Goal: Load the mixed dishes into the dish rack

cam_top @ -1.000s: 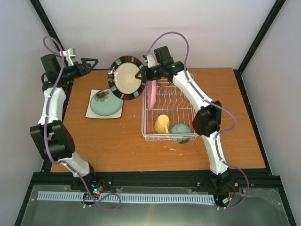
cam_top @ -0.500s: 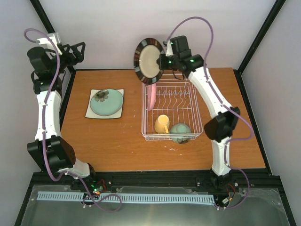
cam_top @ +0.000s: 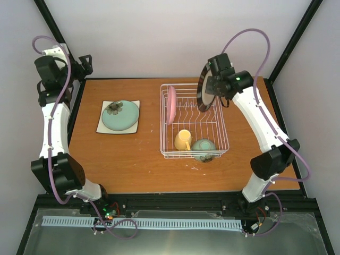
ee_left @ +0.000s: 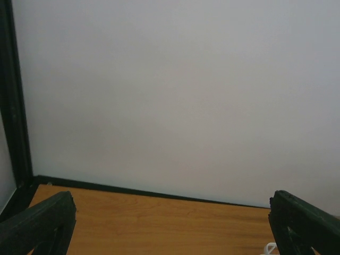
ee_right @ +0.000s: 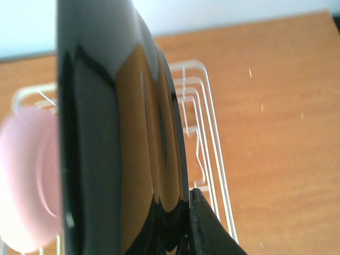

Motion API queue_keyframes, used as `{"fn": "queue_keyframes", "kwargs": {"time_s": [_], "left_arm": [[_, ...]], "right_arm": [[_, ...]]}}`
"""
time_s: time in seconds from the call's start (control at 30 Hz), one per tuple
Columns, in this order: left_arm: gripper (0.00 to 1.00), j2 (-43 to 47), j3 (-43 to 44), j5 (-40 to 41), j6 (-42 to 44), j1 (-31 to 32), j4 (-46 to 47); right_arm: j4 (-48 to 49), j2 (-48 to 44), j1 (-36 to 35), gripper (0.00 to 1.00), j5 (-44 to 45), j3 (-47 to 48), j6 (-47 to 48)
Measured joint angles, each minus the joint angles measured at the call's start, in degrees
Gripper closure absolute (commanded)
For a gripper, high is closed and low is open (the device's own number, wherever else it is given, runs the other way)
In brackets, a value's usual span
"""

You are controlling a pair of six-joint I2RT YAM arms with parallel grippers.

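My right gripper (cam_top: pixel 213 85) is shut on the rim of the dark brown round plate (cam_top: pixel 203 88), holding it on edge above the far right part of the white wire dish rack (cam_top: pixel 180 156). In the right wrist view the dark plate (ee_right: pixel 122 133) fills the left half, with one finger (ee_right: pixel 207 228) against its back. A pink plate (cam_top: pixel 171 104) stands upright in the rack; a yellow mug (cam_top: pixel 183 139) and a pale green bowl (cam_top: pixel 203 148) sit at its near end. The teal flower-marked plate (cam_top: pixel 121 117) lies on the cream square plate (cam_top: pixel 101 128) at the left. My left gripper (cam_top: pixel 85 65) is open and empty at the far left corner.
The left wrist view has the back wall, a black frame post at the left edge, a strip of wooden table (ee_left: pixel 159 223), a small white thing at the bottom right and my left gripper (ee_left: pixel 171 212) with its fingers wide apart. Black frame posts (cam_top: pixel 53 24) stand at the table's far corners. The pink plate (ee_right: pixel 26 186) shows blurred beyond the held plate.
My right arm has swung the dark plate from left of the rack to above its far right part, turning it edge-on. The left arm has pulled back into the far left corner.
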State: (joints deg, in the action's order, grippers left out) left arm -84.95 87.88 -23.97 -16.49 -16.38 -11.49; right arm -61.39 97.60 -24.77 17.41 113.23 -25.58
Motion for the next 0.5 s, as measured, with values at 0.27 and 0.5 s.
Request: {"fn": "queue_keyframes", "kwargs": {"time_s": [0.27,0.5], "left_arm": [[0.0,1.3,-4.3,4.9,1.6,0.0,-3.8],[0.0,2.3,-5.6,5.9,2.0,0.0,-4.2]], "right_arm": [[-8.0,5.9,-3.2,0.97,-0.1,-1.5,-5.5],[-8.3,8.5,-5.0,0.97,-2.2,0.3,-6.8]]}}
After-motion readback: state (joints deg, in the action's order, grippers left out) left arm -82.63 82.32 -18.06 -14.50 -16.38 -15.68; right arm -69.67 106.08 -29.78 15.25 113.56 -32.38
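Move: The right hand holds the dark-rimmed plate on edge; the empty rack slots it is being taken to lie about 3 cm ahead of this hand, 9 cm to its left and some 25 cm below. The pink plate, already racked, stands about 18 cm left and 3 cm ahead. Nearer the base, the yellow mug is roughly 12 cm back and 13 cm left. From the left hand the slots lie some 46 cm right, 2 cm back and well over 30 cm below. Still pinching the dark-rimmed plate by its rim, the right hand lowers it towards the empty slots beside the pink plate, sinking about 8 cm. It swings some 4 cm left after the drop has begun, eases back slightly and tips down about 15 degrees, slowing to a near stop; rack contact can't be made out. The empty left hand, still open, sinks about 5 cm with a slight downward tilt. ##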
